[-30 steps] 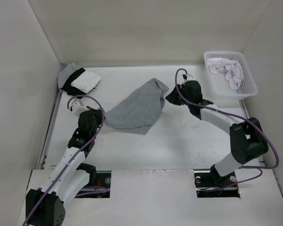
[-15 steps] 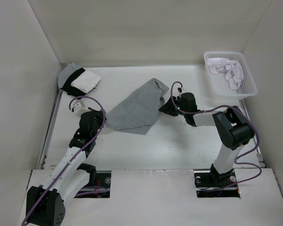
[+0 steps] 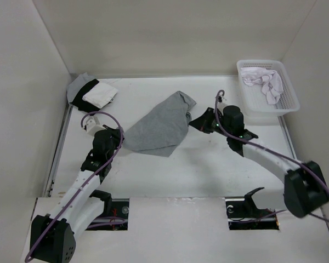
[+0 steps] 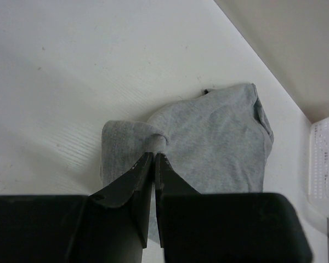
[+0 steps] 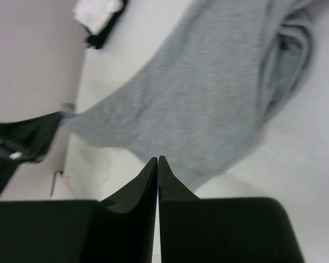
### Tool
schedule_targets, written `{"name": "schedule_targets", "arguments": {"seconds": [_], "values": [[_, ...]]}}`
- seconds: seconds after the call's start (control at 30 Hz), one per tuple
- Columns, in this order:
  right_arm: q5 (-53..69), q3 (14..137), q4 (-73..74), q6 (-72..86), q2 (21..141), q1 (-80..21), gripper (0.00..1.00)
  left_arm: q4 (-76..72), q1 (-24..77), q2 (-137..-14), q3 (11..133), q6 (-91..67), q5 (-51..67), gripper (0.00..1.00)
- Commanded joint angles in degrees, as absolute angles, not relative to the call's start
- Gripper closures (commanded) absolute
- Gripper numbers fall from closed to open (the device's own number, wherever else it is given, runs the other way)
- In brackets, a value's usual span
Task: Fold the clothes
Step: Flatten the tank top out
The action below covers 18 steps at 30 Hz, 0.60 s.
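The clothes point(image 3: 156, 129), a grey tank top, lie spread and rumpled in the middle of the table, bunched at the far right end. My left gripper point(image 3: 119, 141) sits at their near left corner. In the left wrist view the left gripper point(image 4: 154, 155) is shut on a pinch of that corner of the clothes point(image 4: 219, 142). My right gripper point(image 3: 194, 121) is just off the garment's right edge. In the right wrist view the right gripper point(image 5: 158, 159) is shut with no fabric between the tips, and the clothes point(image 5: 197, 98) lie beyond them.
A white basket point(image 3: 288, 104) at the back right holds a white garment point(image 3: 263, 81). A black, white and grey stack of clothes point(image 3: 93, 92) lies in the back left corner. White walls enclose the table on three sides.
The right gripper moved beside the garment's right edge and has stayed shut. Its arm swung so the elbow now lies near and to the right. The left arm and the cloth stayed put.
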<state>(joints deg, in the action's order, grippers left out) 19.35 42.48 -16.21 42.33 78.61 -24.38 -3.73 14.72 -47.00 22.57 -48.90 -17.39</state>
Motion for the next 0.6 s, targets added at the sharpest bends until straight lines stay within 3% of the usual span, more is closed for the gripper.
{"name": "schedule_targets", "arguments": {"seconds": [0.0, 0.07, 0.13, 0.2, 0.23, 0.33, 0.57], "values": [[17.6, 41.7, -0.7, 43.2, 67.0, -25.7, 0.95, -5.9, 15.0, -46.4, 23.7, -49.3, -17.1, 0.96], [14.9, 39.8, 5.0, 43.2, 61.5, -25.7, 0.95, -5.4, 15.0, -46.8, 23.4, -49.3, -17.1, 0.96], [11.7, 38.0, 5.7, 42.5, 60.5, -25.7, 0.89, -5.6, 15.0, -47.6, 22.9, -49.4, -17.1, 0.96], [8.9, 38.7, 0.5, 39.8, 67.0, -26.4, 0.65, -6.0, 15.0, -48.8, 23.2, -49.6, -16.8, 0.96], [8.2, 39.3, -3.2, 38.4, 70.5, -26.8, 0.59, -6.2, 15.0, -48.8, 23.4, -49.7, -16.6, 0.96], [7.8, 41.6, -12.2, 36.8, 79.9, -26.7, 0.54, -6.4, 15.4, -48.1, 23.9, -49.8, -16.7, 0.96], [12.5, 45.4, -25.2, 36.5, 94.0, -24.7, 0.54, -6.7, 16.2, -49.0, 23.8, -49.9, -16.6, 0.96]]}}
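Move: The right hand, shut and empty, is some 15 cm above the tank top's right-edge corner, which lies about 2 cm ahead and 1 cm left of it. The tank top's middle is roughly 5 cm ahead and 13 cm to the left, its near corner 8 cm back and 8 cm left. From the left hand, which still pinches the raised left end, that right-edge corner is about 5 cm ahead, 27 cm right and 13 cm below. Up and back first, about 6 cm and 5 cm, the right hand then swings forward again and dives some 17 cm towards the tank top's right edge, ending just outside it. On the way down its fingers part to nearly half open and tip about 20 degrees steeper. The left hand keeps its pinch on the left end. ##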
